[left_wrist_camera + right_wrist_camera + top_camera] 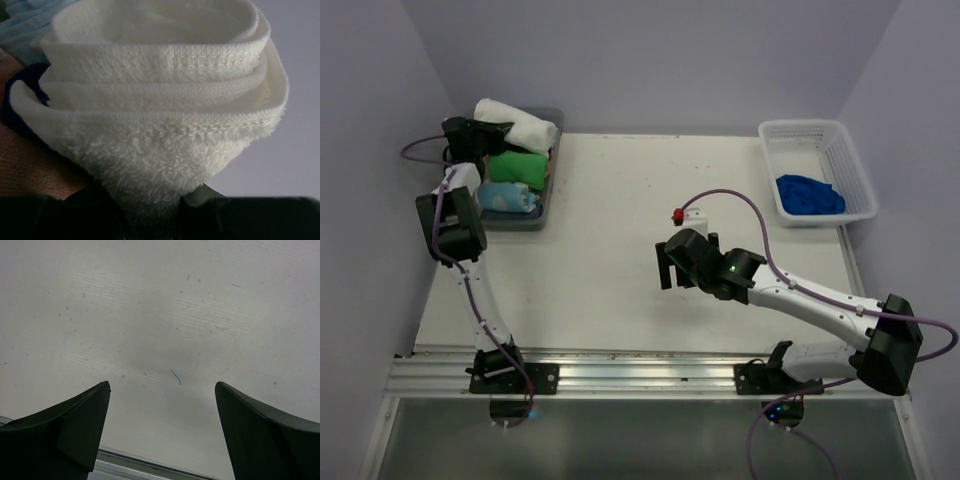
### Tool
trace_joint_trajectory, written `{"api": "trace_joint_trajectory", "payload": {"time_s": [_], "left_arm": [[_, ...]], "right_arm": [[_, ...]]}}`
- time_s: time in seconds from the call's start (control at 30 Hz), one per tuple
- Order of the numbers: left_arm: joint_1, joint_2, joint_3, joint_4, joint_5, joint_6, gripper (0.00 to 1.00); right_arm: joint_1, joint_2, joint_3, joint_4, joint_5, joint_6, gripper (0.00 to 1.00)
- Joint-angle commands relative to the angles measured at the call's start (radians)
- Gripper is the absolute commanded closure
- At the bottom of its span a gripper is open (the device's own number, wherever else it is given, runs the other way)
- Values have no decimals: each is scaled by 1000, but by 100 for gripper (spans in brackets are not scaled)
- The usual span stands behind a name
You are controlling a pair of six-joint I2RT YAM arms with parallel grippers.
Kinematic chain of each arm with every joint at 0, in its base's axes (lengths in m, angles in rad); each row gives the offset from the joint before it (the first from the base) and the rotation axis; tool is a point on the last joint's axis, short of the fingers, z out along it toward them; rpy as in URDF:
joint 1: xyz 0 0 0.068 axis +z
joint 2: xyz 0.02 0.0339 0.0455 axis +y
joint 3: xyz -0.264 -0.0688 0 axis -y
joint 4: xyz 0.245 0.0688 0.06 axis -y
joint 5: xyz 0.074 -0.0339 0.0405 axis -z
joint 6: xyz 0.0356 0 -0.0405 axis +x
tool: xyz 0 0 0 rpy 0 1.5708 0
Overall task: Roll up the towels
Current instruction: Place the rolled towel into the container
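The white towel (525,125), rolled up, lies across the far end of a grey bin (520,222) at the back left. My left gripper (492,131) is shut on one end of it. In the left wrist view the white towel (160,125) fills the frame in layered folds, and its lower tip is pinched in the left gripper (150,202). The royal blue towel (810,193) lies crumpled in a white basket (852,160) at the back right. My right gripper (665,268) hovers open over the middle of the table. The right gripper (162,395) has only bare tabletop between its fingers.
In the grey bin a rolled bright green towel (515,165) and a pale blue dotted towel (505,196) lie next to the white one. A small white block with a red knob (679,214) is part of the right arm, just behind the gripper. Walls close in on the table.
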Motion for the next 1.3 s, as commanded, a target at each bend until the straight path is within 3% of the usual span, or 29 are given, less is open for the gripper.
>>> {"api": "trace_joint_trajectory", "payload": {"time_s": [0.0,0.3,0.53,0.77,0.93,1.07,1.27], "left_arm": [[14,24,92,195,18,-103,91],[11,102,256,229,15,-173,91],[11,215,343,363,29,-278,91],[1,323,540,331,-11,-280,89],[1,321,505,263,-34,-234,88],[3,263,342,292,-34,-205,84],[0,245,250,301,-22,-205,81]], "right_arm": [[0,11,47,23,-11,20,11],[0,31,56,18,-19,23,11],[0,44,65,9,-20,23,11],[0,53,62,9,-23,30,11],[0,61,65,9,-33,29,11],[0,50,65,5,-24,32,11],[0,48,64,5,-25,33,11]]}}
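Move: The left hand already grips the white rolled towel inside the container. The towel's place, the container's far end, is about 8 cm ahead, 4 cm to the right and 7 cm below. The light blue towel lies some 4 cm ahead, 5 cm right and 9 cm below; the purple towel 3 cm back, 5 cm right and 10 cm below. From the idle right hand, that far end is roughly 50 cm ahead, 41 cm left and 6 cm lower. Keeping its pinch on the white rolled towel, the left hand carries it forward about 7 cm towards the container's far end while lifting it some 6 cm, the fingertips tipping up nearly 20 degrees. It then eases back about 1 cm and lowers the towel quickly by 7 or 8 cm, the fingertips dipping partway down again. ##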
